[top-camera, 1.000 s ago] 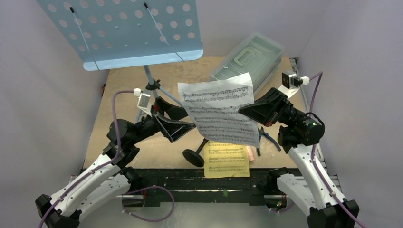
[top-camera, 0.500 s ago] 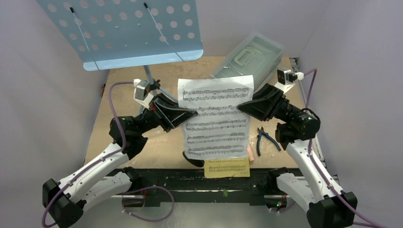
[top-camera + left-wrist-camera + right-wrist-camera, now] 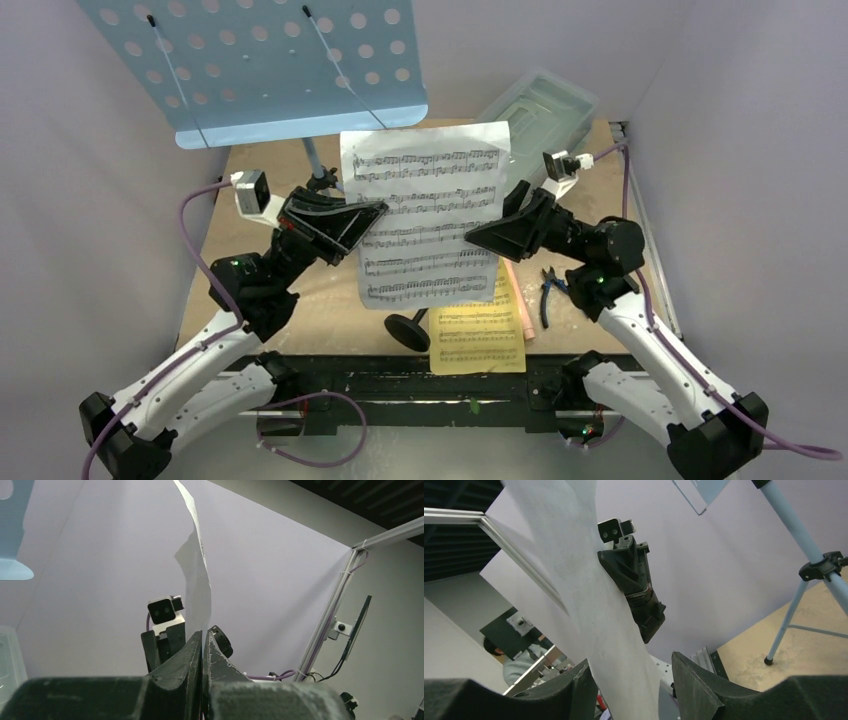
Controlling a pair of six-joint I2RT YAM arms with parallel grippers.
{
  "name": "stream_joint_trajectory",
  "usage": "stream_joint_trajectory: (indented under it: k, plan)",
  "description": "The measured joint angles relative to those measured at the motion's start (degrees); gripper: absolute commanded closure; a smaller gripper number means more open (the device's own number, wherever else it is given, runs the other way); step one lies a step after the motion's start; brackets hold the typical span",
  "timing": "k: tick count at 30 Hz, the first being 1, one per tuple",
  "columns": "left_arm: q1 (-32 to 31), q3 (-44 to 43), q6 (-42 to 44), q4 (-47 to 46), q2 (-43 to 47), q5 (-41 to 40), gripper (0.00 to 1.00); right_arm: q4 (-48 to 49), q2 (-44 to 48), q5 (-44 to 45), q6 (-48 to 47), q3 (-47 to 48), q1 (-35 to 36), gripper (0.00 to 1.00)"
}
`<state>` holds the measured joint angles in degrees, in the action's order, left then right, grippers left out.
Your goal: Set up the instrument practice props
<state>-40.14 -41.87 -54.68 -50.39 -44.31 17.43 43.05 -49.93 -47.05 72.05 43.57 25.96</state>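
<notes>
A white music sheet (image 3: 425,215) hangs upright in the air over the middle of the table. My left gripper (image 3: 377,214) is shut on the sheet's left edge; in the left wrist view the white music sheet (image 3: 196,582) rises from my pinched left gripper (image 3: 203,636). My right gripper (image 3: 478,236) stands open, and the paper (image 3: 584,590) passes loosely between the jaws of the right gripper (image 3: 631,672). The light blue music stand (image 3: 260,65) is at the back left. On the table lie a yellow sheet (image 3: 478,335), the black mic stand (image 3: 408,330) and a thin pink stick.
A clear lidded box (image 3: 545,105) sits at the back right. Blue-handled pliers (image 3: 550,290) lie beside my right arm. The stand's pole and tripod legs (image 3: 318,170) rise just behind my left gripper. Purple walls close in both sides.
My left gripper has shut on the white sheet's left edge and my right gripper has opened off it. The sheet has risen and shifted left and back, toward the stand.
</notes>
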Motion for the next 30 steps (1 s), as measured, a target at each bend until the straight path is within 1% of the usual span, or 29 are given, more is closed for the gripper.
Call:
stream_joint_trajectory:
  k: [2,3,4,5,6,7,8,9,10,11,14,17,19,21,23,25,28,30]
  plan:
    - [0.0,0.0,0.0,-0.2,-1.2,-0.7,1.00,-1.0,-1.0,0.2,-1.3,0.4,0.7,0.59]
    - [0.0,0.0,0.0,-0.2,-1.7,-1.0,1.00,-1.4,-1.2,0.4,-1.9,0.6,0.7,0.70]
    - [0.0,0.0,0.0,-0.3,-2.0,-1.2,1.00,-1.7,-1.4,0.6,-2.5,0.9,0.7,0.83]
    - [0.0,-0.2,0.1,0.0,-2.1,-1.2,0.97,-1.9,-1.5,0.9,-3.0,1.4,0.7,0.96]
    - [0.0,-0.8,0.3,1.0,-2.2,-1.2,0.85,-2.0,-1.6,1.1,-3.4,2.0,0.7,1.00]
    - [0.0,-1.8,0.9,2.4,-2.3,-1.3,0.73,-2.1,-1.8,1.2,-3.9,2.7,0.7,1.00]
    - [0.0,-3.0,1.8,4.7,-2.3,-1.4,0.58,-2.6,-2.0,1.4,-4.3,3.9,0.7,1.00]
    - [0.0,-5.5,3.3,9.3,-2.3,-1.9,0.45,-3.6,-2.5,1.6,-5.1,5.7,0.7,1.00]
    - [0.0,-8.3,5.2,14.3,-2.3,-2.8,0.37,-5.7,-3.2,1.9,-6.8,8.3,0.7,1.00]
    - [0.0,-11.3,7.1,19.7,-2.3,-3.9,0.31,-7.6,-3.9,2.5,-8.6,10.9,0.7,1.00]
    - [0.0,-23.2,15.1,37.7,-2.3,-9.8,0.27,-12.6,-7.5,4.2,-14.3,22.1,0.7,1.00]
    - [0.0,-32.3,23.2,51.8,-1.5,-16.8,0.23,-11.7,-11.1,5.4,-17.1,31.1,0.9,1.00]
    - [0.0,-37.0,28.3,59.5,-0.7,-21.5,0.20,-10.4,-14.3,5.6,-18.0,36.9,1.2,1.00]
    - [0.0,-40.3,32.0,65.1,0.6,-26.1,0.16,-9.7,-18.1,5.6,-18.8,42.8,1.7,1.00]
    - [0.0,-43.7,34.7,69.6,1.2,-31.2,0.16,-10.6,-21.9,5.7,-20.1,48.1,2.1,1.00]
    - [0.0,-47.6,36.3,73.8,0.3,-35.0,0.16,-14.2,-26.3,6.3,-22.6,54.9,2.3,1.00]
    - [0.0,-56.2,37.8,79.3,-4.8,-38.1,0.16,-25.2,-32.8,8.0,-29.5,66.8,2.3,1.00]
    - [0.0,-58.8,37.8,80.4,-8.1,-38.7,0.16,-30.7,-35.0,9.4,-33.8,71.3,2.3,1.00]
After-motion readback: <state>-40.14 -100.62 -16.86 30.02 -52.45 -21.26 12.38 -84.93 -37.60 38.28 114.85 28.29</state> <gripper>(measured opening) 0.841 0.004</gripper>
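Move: The white sheet hangs from your shut left fingers, its middle about 6 cm to the left hand's right and 3 cm below. From the right hand, whose open fingers straddle the sheet's right part, that middle is some 6 cm left and 3 cm up. The blue stand's desk lies roughly 30 cm ahead, 31 cm left and 14 cm above the right hand; the clear box about 46 cm ahead, 18 cm right, 36 cm below. Shut the right fingers to pinch the white sheet near its right edge, then open the left fingers wide and draw the left hand about 12 cm left and some 8 cm up, slightly forward, swinging it counter-clockwise. With the sheet pinched, raise the right hand about 22 cm, then carry it some 8 cm forward towards the blue desk, tilting the fingers upward. ##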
